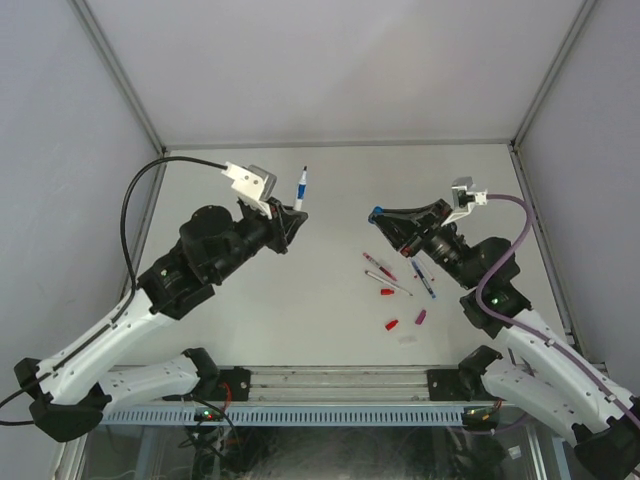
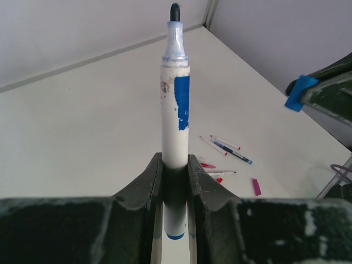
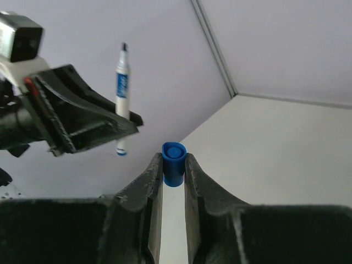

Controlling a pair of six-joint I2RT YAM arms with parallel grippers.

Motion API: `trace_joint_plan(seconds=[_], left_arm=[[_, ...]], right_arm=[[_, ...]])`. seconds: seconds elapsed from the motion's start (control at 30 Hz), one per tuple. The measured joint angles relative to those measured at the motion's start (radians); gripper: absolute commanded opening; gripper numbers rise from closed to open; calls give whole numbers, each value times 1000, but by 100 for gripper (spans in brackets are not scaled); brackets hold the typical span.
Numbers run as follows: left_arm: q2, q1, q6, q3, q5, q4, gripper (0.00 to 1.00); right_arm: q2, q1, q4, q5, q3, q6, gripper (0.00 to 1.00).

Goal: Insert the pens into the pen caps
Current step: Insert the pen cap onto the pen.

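Note:
My left gripper (image 1: 293, 213) (image 2: 176, 165) is shut on a blue marker pen (image 1: 300, 187) (image 2: 175, 104), whitish barrel with blue patches, its uncapped dark tip pointing away from the fingers. My right gripper (image 1: 379, 214) (image 3: 174, 165) is shut on a stubby blue pen cap (image 3: 174, 163) (image 1: 375, 213), raised above the table to the right of the pen. The right wrist view shows that pen (image 3: 121, 93) in the left gripper, up and to the left of the cap, a gap apart. More pens (image 1: 385, 272) (image 2: 228, 148) and small red and magenta pen caps (image 1: 392, 324) lie on the table.
The loose pens and caps cluster on the white table (image 1: 320, 300) right of centre, below my right gripper. Grey enclosure walls (image 1: 320, 60) stand round the back and sides. A purple cable (image 1: 520, 215) loops off the right wrist, a black cable (image 1: 135, 200) off the left.

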Motion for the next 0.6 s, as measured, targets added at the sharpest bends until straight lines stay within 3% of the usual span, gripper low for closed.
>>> trace_joint_plan(seconds=[0.27,0.6], left_arm=[[10,-8,-96,4,-3,-58,0],[10,-26,-95,-183,30,150,0]], right_arm=[[-47,41,-16,29,32,-5,0],[-70,41,-118,36,33,-42,0]])
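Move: The left hand holds the blue pen upright, tip up; the blue cap in the right fingertips lies about 11 cm to its right, 1 cm ahead and 2 cm lower. From the right hand, that pen's middle is about 12 cm to the left, level fore and aft, some 5 cm higher. On the table, roughly 36 cm below the right hand, the red pen lies 17 cm ahead and 5 cm right, the white pen 12 cm ahead and 6 cm right. Downward goes the left hand, about 5.5 cm, with most of the drop late, when it also shifts 2.5 cm right towards the cap; its fingers tip down some 5 degrees. The right hand rises 2.5 cm while drawing back 1.5, then sinks again nearly 2 cm. Both keep their grips, pen still upright. ##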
